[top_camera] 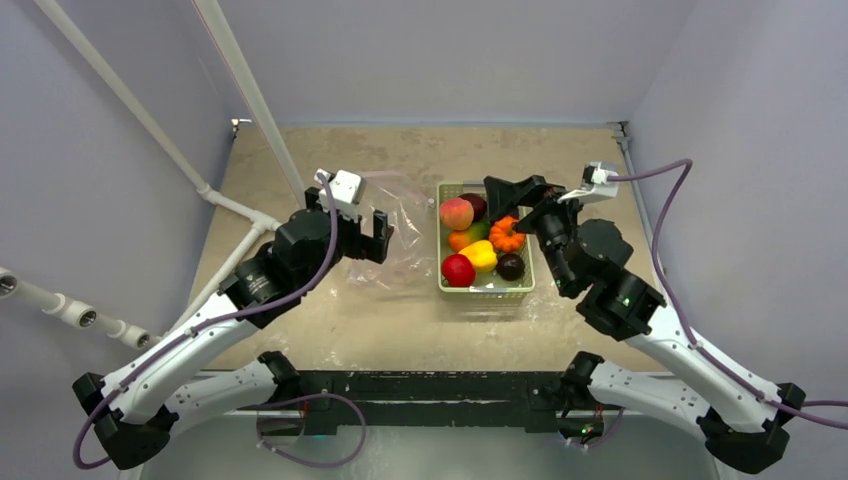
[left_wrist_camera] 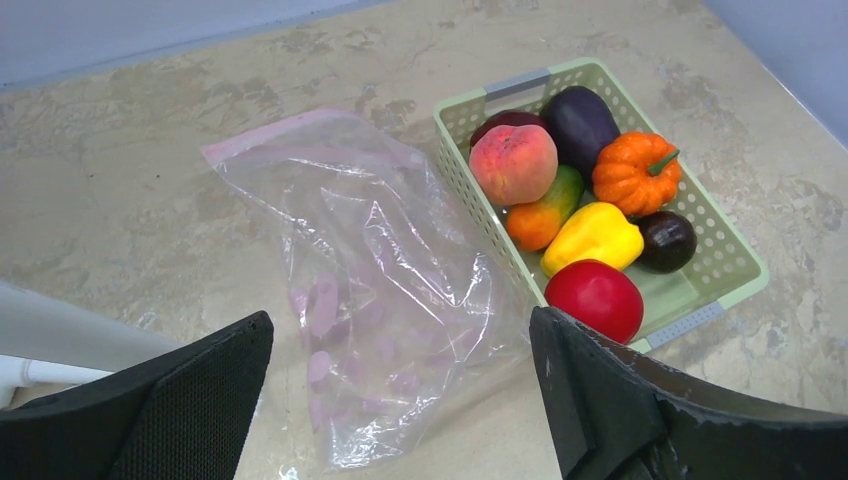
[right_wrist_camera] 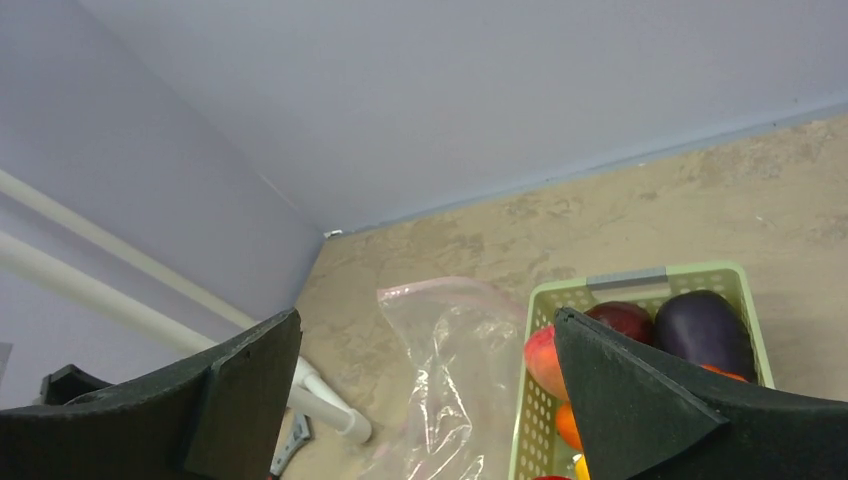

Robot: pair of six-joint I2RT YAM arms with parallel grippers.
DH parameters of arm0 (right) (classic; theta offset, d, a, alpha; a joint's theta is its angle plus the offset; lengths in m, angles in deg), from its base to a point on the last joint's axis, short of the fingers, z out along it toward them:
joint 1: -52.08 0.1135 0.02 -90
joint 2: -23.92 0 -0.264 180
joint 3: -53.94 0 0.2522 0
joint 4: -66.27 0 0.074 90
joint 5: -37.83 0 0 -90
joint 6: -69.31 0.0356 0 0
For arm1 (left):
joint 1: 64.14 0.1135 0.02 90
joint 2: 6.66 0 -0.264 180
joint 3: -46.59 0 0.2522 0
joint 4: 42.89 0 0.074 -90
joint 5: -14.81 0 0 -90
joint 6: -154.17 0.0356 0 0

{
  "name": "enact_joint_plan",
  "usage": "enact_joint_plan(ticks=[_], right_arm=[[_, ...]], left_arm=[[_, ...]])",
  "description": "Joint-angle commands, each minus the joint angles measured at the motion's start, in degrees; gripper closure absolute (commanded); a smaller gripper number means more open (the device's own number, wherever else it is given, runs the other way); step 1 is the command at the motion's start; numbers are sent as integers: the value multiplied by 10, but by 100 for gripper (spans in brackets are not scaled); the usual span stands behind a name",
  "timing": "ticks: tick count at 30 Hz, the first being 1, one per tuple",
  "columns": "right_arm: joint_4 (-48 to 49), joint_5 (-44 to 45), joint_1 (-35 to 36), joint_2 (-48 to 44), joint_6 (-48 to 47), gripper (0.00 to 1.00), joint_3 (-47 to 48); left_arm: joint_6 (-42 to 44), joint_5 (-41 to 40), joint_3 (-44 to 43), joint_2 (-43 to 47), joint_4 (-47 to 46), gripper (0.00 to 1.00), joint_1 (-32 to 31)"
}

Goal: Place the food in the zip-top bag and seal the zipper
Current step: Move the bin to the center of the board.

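Note:
The food fills a pale green basket [top_camera: 525, 262]: a peach [left_wrist_camera: 513, 163], eggplant [left_wrist_camera: 580, 120], pumpkin [left_wrist_camera: 635, 172], yellow pepper [left_wrist_camera: 595, 235], red apple [left_wrist_camera: 597, 298] and dark plum [left_wrist_camera: 667, 240]. The zip-top bag [left_wrist_camera: 380, 280] lies flat and empty on the table, left of the basket. Its pink zipper [left_wrist_camera: 290, 130] runs along the far end. My left gripper [left_wrist_camera: 402, 340] hovers open above the bag's near end [top_camera: 368, 238]. Open too, my right gripper [top_camera: 522, 200] hangs over the basket's far end, and the right wrist view looks past it [right_wrist_camera: 425, 330] at the bag [right_wrist_camera: 450, 380].
White pipes [top_camera: 230, 200] slant in from the left wall onto the table's left side, one end near the bag [right_wrist_camera: 330, 405]. Lilac walls close in the table at the back and on both sides. The basket's grey handle [left_wrist_camera: 517, 83] faces the back wall.

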Motion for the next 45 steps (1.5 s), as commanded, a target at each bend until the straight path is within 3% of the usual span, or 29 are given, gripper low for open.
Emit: enact_joint_plan(ticks=[1, 12, 25, 31, 40, 45], right_arm=[[-39, 14, 0, 39, 21, 1, 40], [-7, -62, 0, 54, 10, 2, 21], [-1, -91, 0, 149, 9, 8, 30], [-2, -96, 0, 218, 17, 20, 50], [-28, -80, -2, 321, 40, 49, 73], [-34, -69, -4, 382, 47, 52, 86]], left_arm=[[17, 23, 11, 16, -33, 1, 3], [23, 23, 17, 34, -34, 1, 2], [20, -17, 17, 39, -23, 1, 2], [19, -24, 17, 41, -24, 1, 2], [15, -28, 17, 53, -23, 1, 2], [14, -25, 20, 58, -24, 1, 2]])
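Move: The bin's middle is about 9 cm ahead of my right hand, level sideways and roughly 35 cm below. Its left rim runs some 10 cm to the hand's left. The peach in it is about 14 cm ahead and 6 cm left, the red fruit 2 cm ahead and 6 cm left. The bag lies flat 12 cm ahead and 21 cm left. From my left hand the bin is 10 cm ahead, 24 cm right, 25 cm down. I swing my empty right hand left across the bin, then ever more steeply down towards its left rim, about 18 cm down, 12 cm left and 6 cm forward in all. On the way I tip the fingers down and roll the hand's left side lower, some 20 degrees each, and half close the wide-open fingers, touching nothing yet. My left hand, open, eases a couple of centimetres up and left. ##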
